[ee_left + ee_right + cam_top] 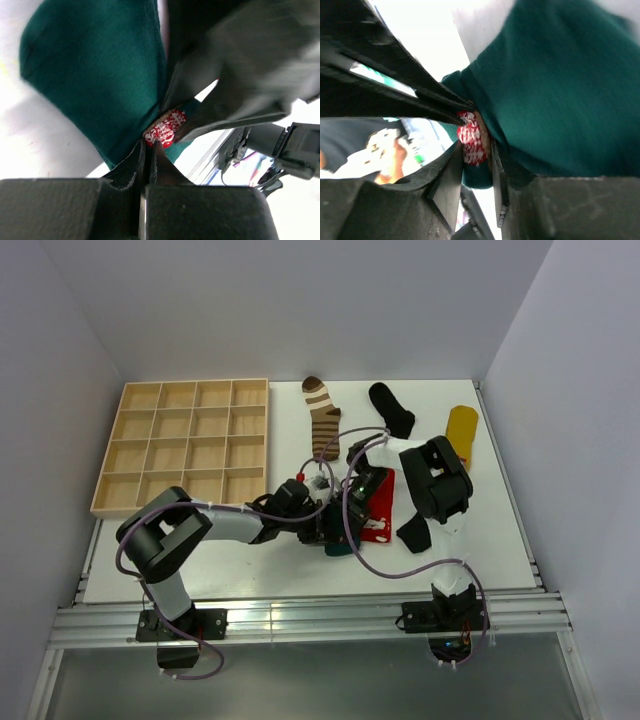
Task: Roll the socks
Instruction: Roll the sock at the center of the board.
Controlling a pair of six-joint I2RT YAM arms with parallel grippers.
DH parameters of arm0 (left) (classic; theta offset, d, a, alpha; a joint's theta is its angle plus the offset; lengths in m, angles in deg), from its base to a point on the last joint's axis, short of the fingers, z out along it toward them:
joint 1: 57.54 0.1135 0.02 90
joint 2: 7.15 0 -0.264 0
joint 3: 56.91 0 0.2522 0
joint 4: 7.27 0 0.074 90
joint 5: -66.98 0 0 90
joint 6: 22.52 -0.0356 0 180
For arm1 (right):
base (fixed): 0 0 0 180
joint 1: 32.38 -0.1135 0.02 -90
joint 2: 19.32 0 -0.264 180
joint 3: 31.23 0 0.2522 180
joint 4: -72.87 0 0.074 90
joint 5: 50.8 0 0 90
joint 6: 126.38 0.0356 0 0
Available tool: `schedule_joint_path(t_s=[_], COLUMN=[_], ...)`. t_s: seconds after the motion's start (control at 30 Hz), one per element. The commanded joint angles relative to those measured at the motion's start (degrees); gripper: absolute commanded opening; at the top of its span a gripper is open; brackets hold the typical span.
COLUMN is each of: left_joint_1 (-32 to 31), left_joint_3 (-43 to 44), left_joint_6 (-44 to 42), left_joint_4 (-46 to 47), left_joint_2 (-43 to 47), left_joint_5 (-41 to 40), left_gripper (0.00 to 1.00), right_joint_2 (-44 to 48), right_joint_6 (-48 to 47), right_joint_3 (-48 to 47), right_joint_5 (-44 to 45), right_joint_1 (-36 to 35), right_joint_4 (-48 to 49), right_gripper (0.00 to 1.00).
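Note:
The dark teal sock (338, 548) lies near the table's front middle and fills the left wrist view (95, 75) and right wrist view (560, 85). Its edge carries a red-and-white patch (167, 125). My left gripper (151, 143) is shut, pinching the fabric at that patch. My right gripper (476, 150) faces it from the other side, jaws apart, with the patch (472, 137) and a fold of teal fabric between them. In the top view both grippers, left (330, 530) and right (347, 523), meet over this sock. A red sock (378, 505) lies right beside it.
A brown-cream striped sock (322, 418), a plain black sock (392, 408) and a yellow sock (462, 435) lie at the back. Another black sock (414, 532) sits under the right arm. A wooden compartment tray (120, 510) stands at the left.

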Motion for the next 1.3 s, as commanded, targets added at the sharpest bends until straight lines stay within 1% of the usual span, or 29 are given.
schedule_joint_path(t_s=[0.0, 0.17, 0.37, 0.43, 0.5, 0.57, 0.67, 0.7, 0.77, 0.8, 0.9, 0.97, 1.03, 1.07, 1.27], left_joint_1=[-1.2, -1.1, 1.3, 2.2, 3.2, 4.4, 6.0, 6.3, 7.1, 7.4, 8.0, 8.3, 8.3, 8.5, 8.5], left_joint_3=[0.9, 1.9, 1.6, 1.0, 1.4, 1.5, 1.7, 2.0, 2.8, 3.1, 3.9, 4.3, 4.5, 4.5, 4.1], left_joint_6=[3.5, 5.9, 6.0, 6.4, 6.4, 6.8, 7.6, 7.5, 7.1, 7.0, 6.5, 6.0, 5.7, 5.7, 5.5], left_joint_4=[-12.2, -16.3, -16.8, -16.8, -19.3, -19.8, -20.5, -21.6, -22.3, -22.8, -23.8, -24.5, -24.5, -24.5, -23.8], left_joint_2=[1.1, 2.0, 1.5, 1.3, 1.0, 0.5, -0.4, -0.6, -1.4, -1.7, -2.7, -3.5, -4.1, -4.6, -5.9], left_joint_5=[-0.1, 0.3, 3.0, 4.4, 4.9, 5.9, 7.5, 7.5, 8.3, 8.5, 8.7, 8.5, 8.5, 8.5, 9.0], left_gripper=[0.00, 0.00, 0.00, 0.00, 0.00, 0.00, 0.00, 0.00, 0.00, 0.01, 0.00, 0.00, 0.01, 0.00, 0.00], right_joint_2=[4.8, 7.9, 11.4, 13.4, 16.8, 20.2, 24.8, 26.3, 29.0, 32.1, 38.3, 41.1, 43.5, 44.1, 45.7], right_joint_6=[1.7, 2.4, 1.7, 1.7, 1.3, 0.1, -1.2, -1.7, -1.8, -2.4, -3.0, -3.7, -4.4, -4.4, -5.9], right_joint_3=[0.0, 1.0, 2.8, 5.2, 8.1, 10.9, 13.8, 16.3, 19.1, 21.9, 28.2, 30.6, 32.7, 33.7, 35.1], right_joint_5=[3.2, 4.2, 4.4, 6.1, 7.9, 8.8, 10.4, 11.1, 13.7, 15.1, 19.5, 20.1, 20.5, 20.8, 22.7], right_joint_1=[0.5, 1.0, 2.3, 2.5, 2.5, 2.4, 1.8, 1.4, -0.6, -1.5, -6.4, -9.9, -11.6, -13.2, -17.5], right_joint_4=[10.1, 12.4, 13.8, 16.2, 19.1, 21.6, 24.0, 26.0, 28.8, 31.5, 37.8, 39.8, 41.9, 42.4, 43.7], right_gripper=[0.36, 0.40, 0.41, 0.41, 0.42, 0.42, 0.43, 0.43, 0.45, 0.46, 0.50, 0.53, 0.55, 0.56, 0.58])
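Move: The left gripper is shut on the near, rolled end of the green sock, whose roll lies about 1 cm to its right. The same roll sits between the right gripper's loosened fingertips, about 1 cm to their left. From the right gripper the red sock's middle is roughly 8 cm ahead and 8 cm to the right, a couple of centimetres lower; the plain black sock is some 20 cm to the right and 6 cm ahead. Keep the left fingers pinched on the green roll and draw it about 4 cm left, easing slightly back and down while the wrist rolls some 25 degrees. Meanwhile open the right gripper further and take it off the roll: forward, a little to the right while rising, then back past where it began, turning the fingers to point left and down. ##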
